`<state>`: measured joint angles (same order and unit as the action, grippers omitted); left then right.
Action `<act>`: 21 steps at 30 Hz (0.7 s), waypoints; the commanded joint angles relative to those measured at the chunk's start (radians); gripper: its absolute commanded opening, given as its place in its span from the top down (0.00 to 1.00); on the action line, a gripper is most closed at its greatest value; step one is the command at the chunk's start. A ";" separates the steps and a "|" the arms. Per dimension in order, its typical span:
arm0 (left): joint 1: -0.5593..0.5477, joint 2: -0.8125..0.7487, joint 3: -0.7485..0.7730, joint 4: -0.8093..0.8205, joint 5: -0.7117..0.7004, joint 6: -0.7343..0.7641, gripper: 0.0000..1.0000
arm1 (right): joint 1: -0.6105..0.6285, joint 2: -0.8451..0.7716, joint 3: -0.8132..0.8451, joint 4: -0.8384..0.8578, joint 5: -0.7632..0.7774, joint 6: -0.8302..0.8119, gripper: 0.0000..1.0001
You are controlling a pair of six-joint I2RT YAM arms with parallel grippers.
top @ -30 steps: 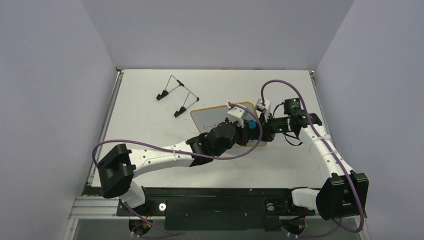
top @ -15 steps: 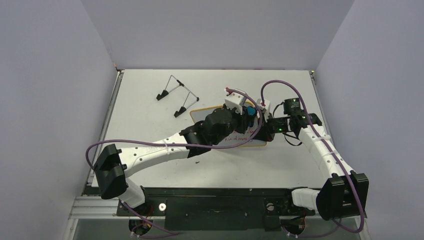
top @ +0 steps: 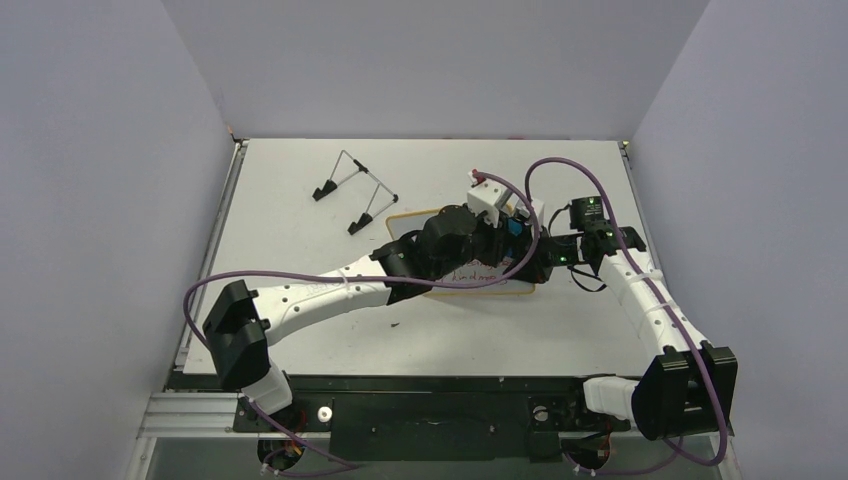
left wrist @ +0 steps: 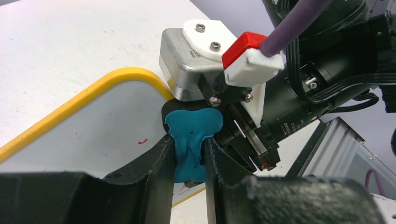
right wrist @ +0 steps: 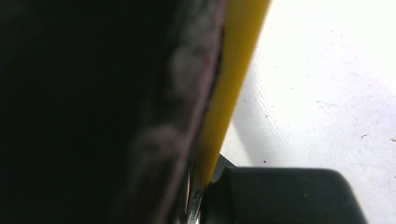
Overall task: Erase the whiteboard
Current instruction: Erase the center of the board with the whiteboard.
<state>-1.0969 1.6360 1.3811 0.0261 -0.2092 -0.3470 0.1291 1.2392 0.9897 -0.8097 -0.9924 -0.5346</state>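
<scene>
The whiteboard (top: 455,282) is held up at the table's middle right, and my left arm covers most of it. Red handwriting (top: 476,272) shows along its near edge. My left gripper (top: 511,230) is shut on a blue eraser (left wrist: 191,133), which is pressed onto the board's far right corner. The white surface (left wrist: 107,121) beside the eraser carries one small red mark (left wrist: 142,140). My right gripper (top: 541,262) is shut on the board's right edge. In the right wrist view the yellow rim (right wrist: 233,79) runs down into the right gripper (right wrist: 201,196).
A thin wire stand with black feet (top: 352,190) stands at the back left. My right wrist's camera block (left wrist: 187,65) sits right behind the eraser, close to my left fingers. Bare table (right wrist: 327,93) lies to the right of the board.
My left arm has carried the eraser from the board's near right part to its far right corner, uncovering red writing along the near edge. The right arm has stayed put.
</scene>
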 commanded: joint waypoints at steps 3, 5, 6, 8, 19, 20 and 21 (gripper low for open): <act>0.010 0.034 0.003 -0.001 0.150 -0.044 1.00 | 0.033 -0.036 0.009 0.019 -0.084 -0.080 1.00; 0.011 0.025 -0.013 -0.010 0.154 -0.053 1.00 | 0.034 -0.036 0.008 0.018 -0.084 -0.080 1.00; 0.015 0.022 -0.030 -0.014 0.154 -0.060 1.00 | 0.034 -0.036 0.009 0.018 -0.083 -0.080 1.00; 0.021 0.012 -0.054 -0.023 0.156 -0.069 1.00 | 0.033 -0.037 0.008 0.018 -0.084 -0.080 1.00; 0.062 -0.059 -0.108 -0.157 -0.101 -0.033 1.00 | 0.034 -0.038 0.007 0.018 -0.086 -0.080 1.00; 0.063 -0.067 -0.105 -0.158 -0.126 -0.029 1.00 | 0.033 -0.037 0.006 0.018 -0.086 -0.080 1.00; 0.063 -0.069 -0.101 -0.153 -0.171 -0.025 1.00 | 0.034 -0.035 0.007 0.018 -0.086 -0.080 1.00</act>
<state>-1.0599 1.5940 1.2812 -0.0494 -0.1566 -0.4057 0.1326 1.2392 0.9852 -0.8013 -1.0008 -0.5537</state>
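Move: The board's centre, where red writing remains just under it, lies about 10 cm to the left of the left hand, some 7 cm below and roughly level in reach. The right gripper's fingertips on the board's right edge are about 2 cm to the left hand's right, 7 cm lower and about level in reach. From the right hand, that centre is some 12 cm to the left, level in height and reach. Eraser still pinched, the left hand drags its felt along the board's upper right. It barely shifts at first, then quickens down the face and leftwards, away from the right edge and towards the writing, some 4 cm down and 2 to 3 cm left, tipping down slightly. The right hand keeps its grip on the edge, bracing the board. ##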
